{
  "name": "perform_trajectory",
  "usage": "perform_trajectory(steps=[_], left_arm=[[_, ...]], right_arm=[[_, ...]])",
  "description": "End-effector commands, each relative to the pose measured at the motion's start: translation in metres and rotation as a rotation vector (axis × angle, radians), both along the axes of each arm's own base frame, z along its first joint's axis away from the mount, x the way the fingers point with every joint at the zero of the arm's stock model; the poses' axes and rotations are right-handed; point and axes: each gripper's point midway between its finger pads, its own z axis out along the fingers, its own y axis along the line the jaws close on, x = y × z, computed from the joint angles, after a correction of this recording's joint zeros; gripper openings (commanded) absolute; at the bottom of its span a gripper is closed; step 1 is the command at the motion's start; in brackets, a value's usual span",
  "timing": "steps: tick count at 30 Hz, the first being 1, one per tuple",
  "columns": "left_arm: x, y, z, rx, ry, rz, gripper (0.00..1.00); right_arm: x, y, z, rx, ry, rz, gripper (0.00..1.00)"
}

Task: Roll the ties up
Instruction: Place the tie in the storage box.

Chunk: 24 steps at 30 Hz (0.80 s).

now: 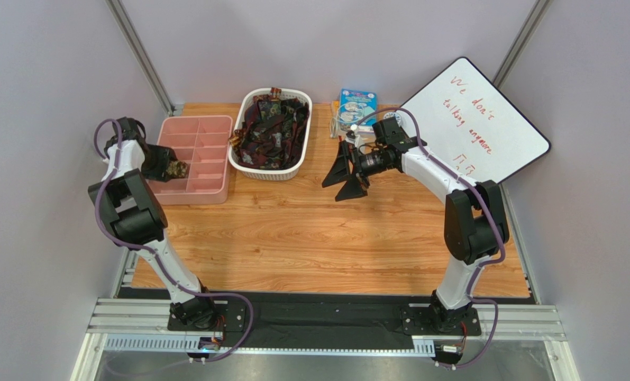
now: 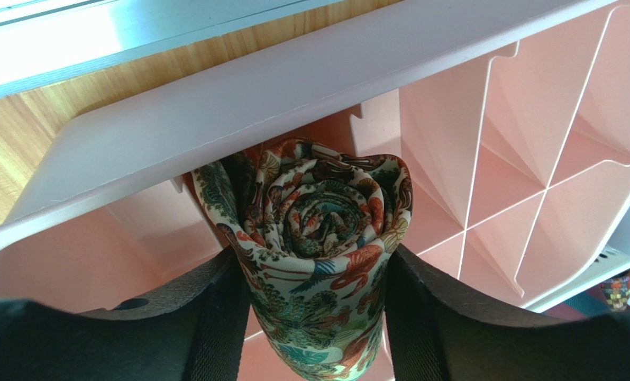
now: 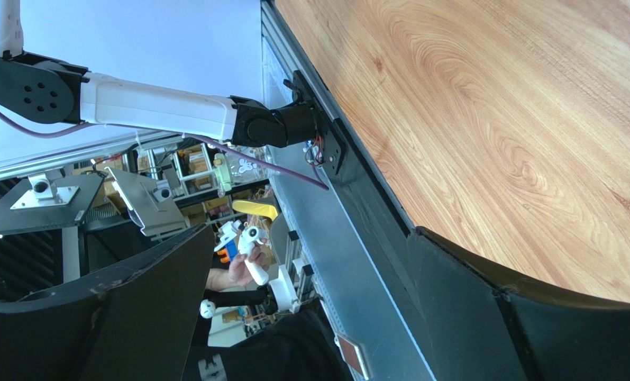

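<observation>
A rolled tie (image 2: 326, 238), pale green with an orange, red and teal floral print, stands on end in a near-left compartment of the pink divided tray (image 2: 215, 119). My left gripper (image 2: 311, 266) is opening, with a black finger on each side of the roll. From above, that gripper (image 1: 171, 167) sits at the tray's (image 1: 207, 151) left edge with the roll (image 1: 178, 168) at its tip. Several dark red and black ties (image 1: 272, 127) lie heaped in a white basket (image 1: 246, 163). My right gripper (image 1: 343, 171) hangs open and empty to the right of the basket, turned sideways (image 3: 310, 317).
A whiteboard (image 1: 477, 119) with red writing leans at the back right. A small blue box (image 1: 356, 103) stands behind the right gripper. The tray's other compartments (image 2: 532, 159) hold nothing. Bare wooden tabletop (image 1: 318, 238) stretches in front of the tray and basket.
</observation>
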Motion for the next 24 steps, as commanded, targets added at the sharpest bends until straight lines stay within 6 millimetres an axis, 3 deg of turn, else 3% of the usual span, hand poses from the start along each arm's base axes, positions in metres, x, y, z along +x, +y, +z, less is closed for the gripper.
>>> perform_trajectory(steps=[1, 13, 18, 24], left_arm=[[0.003, -0.004, 0.020, 0.002, -0.039, -0.019, 0.65], [0.004, -0.008, 0.044, 0.011, -0.076, -0.046, 0.84], [0.005, -0.012, 0.052, 0.002, -0.094, -0.057, 0.97], [-0.001, -0.014, 0.058, -0.005, -0.084, -0.047, 1.00]], right_arm=[[0.007, 0.002, 0.010, 0.026, -0.034, 0.010, 1.00], [0.006, 0.001, 0.011, 0.027, -0.038, 0.011, 1.00], [0.006, 0.000, 0.010, 0.023, -0.039, 0.008, 1.00], [0.007, 0.000, 0.009, 0.020, -0.036, 0.006, 1.00]])
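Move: The rolled tie sits between the left gripper's pads, its middle about 1 cm to the right and 1 cm below, already down in a left-column compartment of the pink storage box. The box's middle lies about 5 cm to the right and 2 cm ahead, and an empty compartment some 5 cm back. The white tie basket is roughly 25 cm to the right and 8 cm ahead. From the right gripper the tie lies about 41 cm left, 5 cm ahead and 12 cm lower. Let go of the rolled tie: spread the left gripper's half-open fingers to fully open, one pad forward and the other back, so the forward one comes clear of the roll. Ease the hand about 1 cm to the right as they part, then lift roughly 2 cm, gaining speed and still pointing steeply down. ##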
